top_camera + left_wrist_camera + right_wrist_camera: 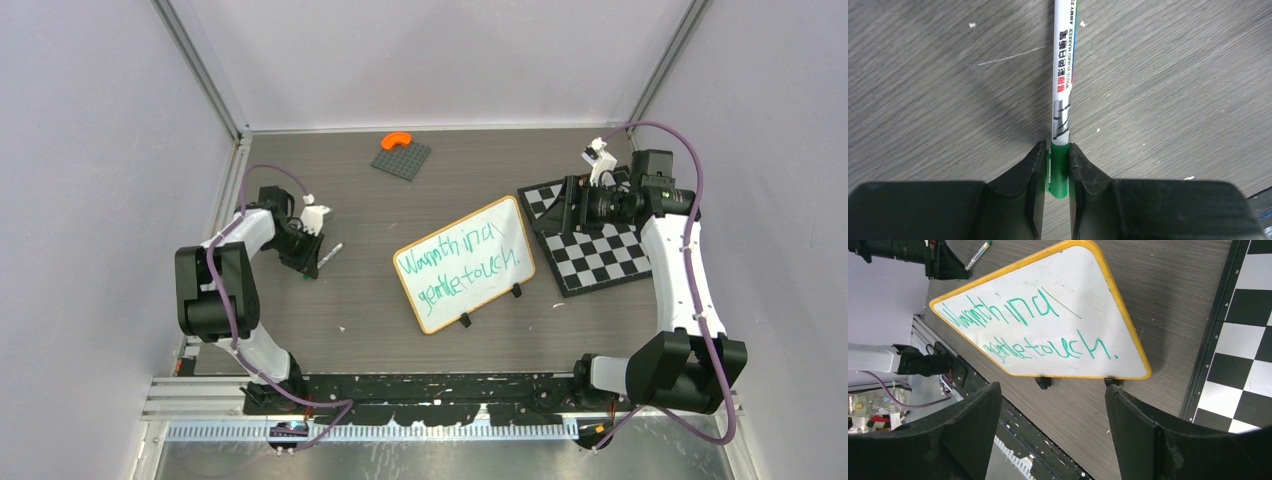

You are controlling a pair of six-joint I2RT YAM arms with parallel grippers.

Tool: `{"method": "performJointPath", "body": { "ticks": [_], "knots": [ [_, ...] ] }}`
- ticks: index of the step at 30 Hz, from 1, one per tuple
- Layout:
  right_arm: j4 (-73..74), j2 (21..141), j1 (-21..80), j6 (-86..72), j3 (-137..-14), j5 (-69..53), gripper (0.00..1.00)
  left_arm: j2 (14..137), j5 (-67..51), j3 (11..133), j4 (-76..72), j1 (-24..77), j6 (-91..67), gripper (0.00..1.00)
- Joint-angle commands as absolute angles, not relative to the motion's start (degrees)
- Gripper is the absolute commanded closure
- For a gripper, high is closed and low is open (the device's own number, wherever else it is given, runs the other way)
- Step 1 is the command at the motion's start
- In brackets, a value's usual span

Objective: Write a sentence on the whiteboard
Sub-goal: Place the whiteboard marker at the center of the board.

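The whiteboard [472,291] [1083,280], white with an orange-tan frame, stands tilted on black clips at the table's middle. The sentence [455,250] [1033,335] is in green marker in two lines, roughly "Warmth in a gentle touch." Left of the board, my left gripper [312,262] [1058,148] is low over the table, shut on the green end of a white marker [1063,90] [329,252] that points away from the fingers. My right gripper [572,205] [1053,390] hangs open above the checkerboard's left edge, facing the board, nothing between its fingers.
A black-and-white checkerboard [600,255] [1243,340] lies right of the whiteboard. A grey studded plate [402,160] with an orange curved piece [397,141] sits at the back. A black rail [430,387] runs along the near edge. Walls enclose three sides.
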State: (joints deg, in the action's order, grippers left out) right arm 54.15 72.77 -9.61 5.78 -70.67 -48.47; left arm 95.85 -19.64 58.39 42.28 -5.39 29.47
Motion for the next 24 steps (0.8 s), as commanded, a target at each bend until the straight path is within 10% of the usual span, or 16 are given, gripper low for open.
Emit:
{"method": "performJointPath", "body": {
  "ticks": [1, 18, 24],
  "knots": [
    [53.7, 71.4, -9.8, 6.8, -71.2, -48.5, 0.20, 97.2, -16.8, 56.4, 40.1, -5.7, 32.3, 0.78],
    [58.5, 72.2, -9.8, 10.5, -74.2, -47.5, 0.20, 92.2, -18.0, 59.8, 46.8, -4.2, 33.0, 0.42],
    [61.5, 74.3, -10.0, 12.9, -79.4, -45.8, 0.17, 90.1, -22.0, 69.8, 55.2, -4.2, 31.4, 0.01]
  ]
}}
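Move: The marker, its green cap still between the left fingers, has its middle about 4 cm ahead of that hand and 4 cm right, 1 cm lower, just at the bare tabletop. The whiteboard's centre is some 38 cm to the right, 3 cm ahead and 5 cm higher. A white scrap lies 14 cm back and 9 cm right, 2 cm lower. From the right hand, the marker is roughly 54 cm left, 5 cm ahead and 22 cm below. The left fingers let go of the green cap: the hand settles the last centimetre or less down to the table, draws back about 1.5 cm while the fingers spread, slowly at first, to almost fully open, then lifts some 2.5 cm off the lowest point, away from the marker, still pointing down. ##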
